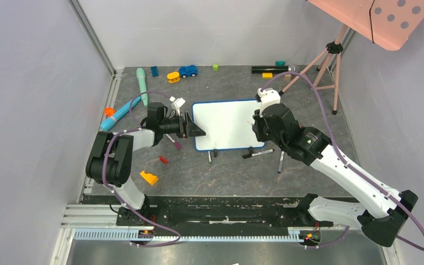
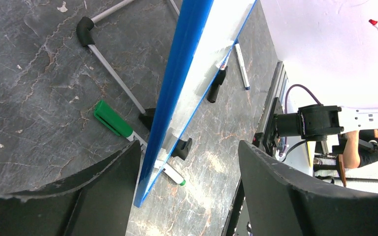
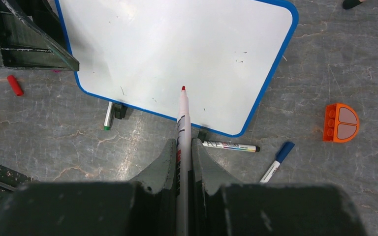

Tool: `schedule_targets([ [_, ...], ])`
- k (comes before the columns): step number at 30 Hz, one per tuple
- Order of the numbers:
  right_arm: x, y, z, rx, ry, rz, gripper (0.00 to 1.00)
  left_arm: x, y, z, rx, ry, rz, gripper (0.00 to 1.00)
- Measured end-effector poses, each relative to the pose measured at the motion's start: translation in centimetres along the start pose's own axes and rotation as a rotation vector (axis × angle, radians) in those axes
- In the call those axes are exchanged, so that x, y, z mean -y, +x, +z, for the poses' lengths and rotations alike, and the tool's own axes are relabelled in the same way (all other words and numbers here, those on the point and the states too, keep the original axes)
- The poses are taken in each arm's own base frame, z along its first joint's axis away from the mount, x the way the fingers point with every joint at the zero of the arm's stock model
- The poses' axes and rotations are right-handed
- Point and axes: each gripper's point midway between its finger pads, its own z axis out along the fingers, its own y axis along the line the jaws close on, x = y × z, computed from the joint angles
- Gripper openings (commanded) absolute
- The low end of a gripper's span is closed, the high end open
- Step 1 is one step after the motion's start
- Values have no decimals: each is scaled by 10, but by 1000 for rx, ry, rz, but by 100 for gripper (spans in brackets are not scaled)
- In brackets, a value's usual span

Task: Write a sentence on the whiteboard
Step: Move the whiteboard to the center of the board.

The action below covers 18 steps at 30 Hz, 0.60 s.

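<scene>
The whiteboard (image 1: 229,124), white with a thin blue frame, stands on small black feet mid-table. Its surface (image 3: 177,44) bears only a few specks, and no sentence is in view. My right gripper (image 3: 183,142) is shut on a white marker (image 3: 182,118), whose red tip hovers over the board's near part. My left gripper (image 2: 189,145) is open at the board's left end (image 1: 197,130). The blue frame edge (image 2: 177,73) passes between its fingers, close to the left finger (image 2: 113,182) and well apart from the right one.
A green-capped marker (image 3: 108,115) lies partly under the board's near edge. A black-capped marker (image 1: 258,153) and a blue one (image 1: 280,162) lie in front. A red cap (image 1: 163,159), an orange brick (image 1: 149,178), toys at the back and a tripod (image 1: 326,61) stand around.
</scene>
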Motion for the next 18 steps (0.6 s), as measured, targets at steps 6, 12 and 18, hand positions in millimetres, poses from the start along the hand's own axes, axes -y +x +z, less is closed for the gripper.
schedule_targets([
  [6,0,-1,-2,6,-2,2,0,-1,0,0,1,-6,-2,87],
  [12,1,-3,-5,18,-5,7,0,-1,1,-1,-2,-11,-9,100],
  [18,0,-6,-4,31,-6,11,0,1,-2,-3,9,-33,-7,100],
])
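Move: The left hand is at the left side of the tilted whiteboard, low down, its fingers already fairly wide about the blue frame. The board's middle is about 11 cm to the right and 2 cm ahead, roughly 1 cm lower. The green marker is partly under the board, some 4 cm right, 2 cm back and 9 cm below. The purple-capped marker is about 10 cm left, 2 cm ahead and 9 cm below. From the right hand, the board's middle is about 11 cm ahead, 7 cm left and 16 cm below. Hold the left gripper in place at the whiteboard's left side, with the blue frame still between the fingers, and spread them from about three-quarters open to fully open. Let the finger on the far side draw away from the frame. Keep the hand within about half a centimetre and the wrist nearly unturned. ##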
